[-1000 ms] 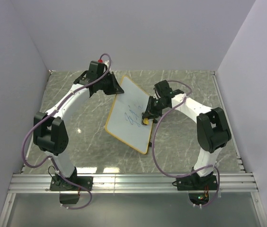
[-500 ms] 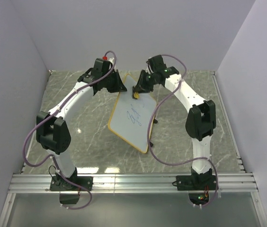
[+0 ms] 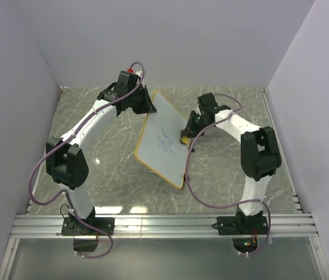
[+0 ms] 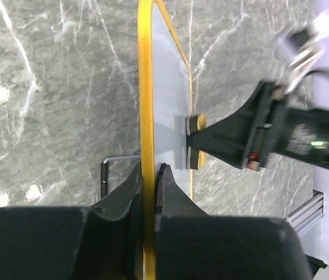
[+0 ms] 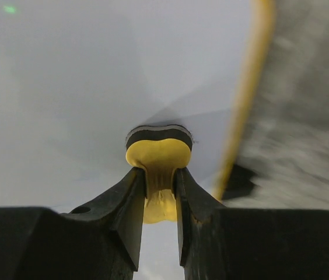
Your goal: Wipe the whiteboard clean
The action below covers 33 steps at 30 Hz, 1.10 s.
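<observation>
The whiteboard [image 3: 160, 143] has a thin yellow frame and stands tilted up off the table. A few blue scribbles [image 3: 164, 144] remain near its middle. My left gripper [image 3: 147, 109] is shut on the board's far left corner. In the left wrist view the yellow frame [image 4: 146, 111] runs straight between the closed left gripper [image 4: 150, 170]. My right gripper [image 3: 186, 134] is shut on the yellow-and-black eraser [image 3: 184, 139] and presses it against the board's right side. In the right wrist view the eraser [image 5: 158, 156] sits in the right gripper [image 5: 160, 178], its black pad flat on the white board [image 5: 65, 81].
The grey marble table [image 3: 94, 146] is walled in by pale panels on three sides. An aluminium rail [image 3: 164, 221] carrying both arm bases runs along the near edge. A small black-and-metal leg of the board's stand shows behind the board.
The right gripper swept the eraser up to the board's far edge, then back down to its right side. Fewer blue scribbles remain. The left gripper kept hold of the board.
</observation>
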Each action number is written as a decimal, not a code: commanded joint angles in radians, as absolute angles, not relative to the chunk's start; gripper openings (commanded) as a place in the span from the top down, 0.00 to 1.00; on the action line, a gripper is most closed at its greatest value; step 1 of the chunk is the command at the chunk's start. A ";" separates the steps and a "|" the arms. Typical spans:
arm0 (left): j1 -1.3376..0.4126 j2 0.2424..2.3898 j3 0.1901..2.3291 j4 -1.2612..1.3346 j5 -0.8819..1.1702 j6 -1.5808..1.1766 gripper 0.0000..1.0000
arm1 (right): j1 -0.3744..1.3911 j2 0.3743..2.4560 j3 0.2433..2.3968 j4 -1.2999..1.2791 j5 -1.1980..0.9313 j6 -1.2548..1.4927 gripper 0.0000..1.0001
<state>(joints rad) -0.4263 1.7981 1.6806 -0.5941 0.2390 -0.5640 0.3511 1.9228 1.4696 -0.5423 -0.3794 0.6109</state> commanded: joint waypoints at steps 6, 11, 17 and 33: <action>-0.488 1.839 1.700 -0.669 0.238 -0.433 1.00 | 0.334 1.914 1.293 -0.497 -0.353 0.595 1.00; -0.492 1.844 1.700 -0.675 0.232 -0.425 1.00 | 0.345 1.947 1.475 -0.543 -0.380 0.624 1.00; -0.508 1.858 1.720 -0.684 0.218 -0.420 1.00 | 0.406 1.997 1.794 -0.652 -0.408 0.666 1.00; -0.512 1.859 1.740 -0.692 0.216 -0.422 1.00 | 0.434 1.839 1.481 -0.549 -0.355 0.672 1.00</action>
<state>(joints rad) -0.4652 1.8172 1.7359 -0.6075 0.2199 -0.5270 0.4423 1.8706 1.6234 -0.5644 -0.3931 0.7048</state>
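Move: The leftover blue writing on the tilted whiteboard lies about 8 cm back, 7 cm left and 4 cm above the right hand, whose fingers already hold the yellow eraser. The edge clip sits roughly 4 cm right, 1 cm back and 5 cm below; the pinched edge is some 15 cm left, 2 cm ahead and 12 cm up. From the left hand, the writing is about 10 cm back, 7 cm right and 8 cm down. The yellow eraser, still held by the right hand, rubs the board's face: first about 6 cm down, right and back, then up and left in a long sweep of some 20 cm, swinging forward before easing back, and finally a few centimetres down again. The left hand keeps pinching the board's upper edge, giving about 2 cm rightwards and slightly up. ##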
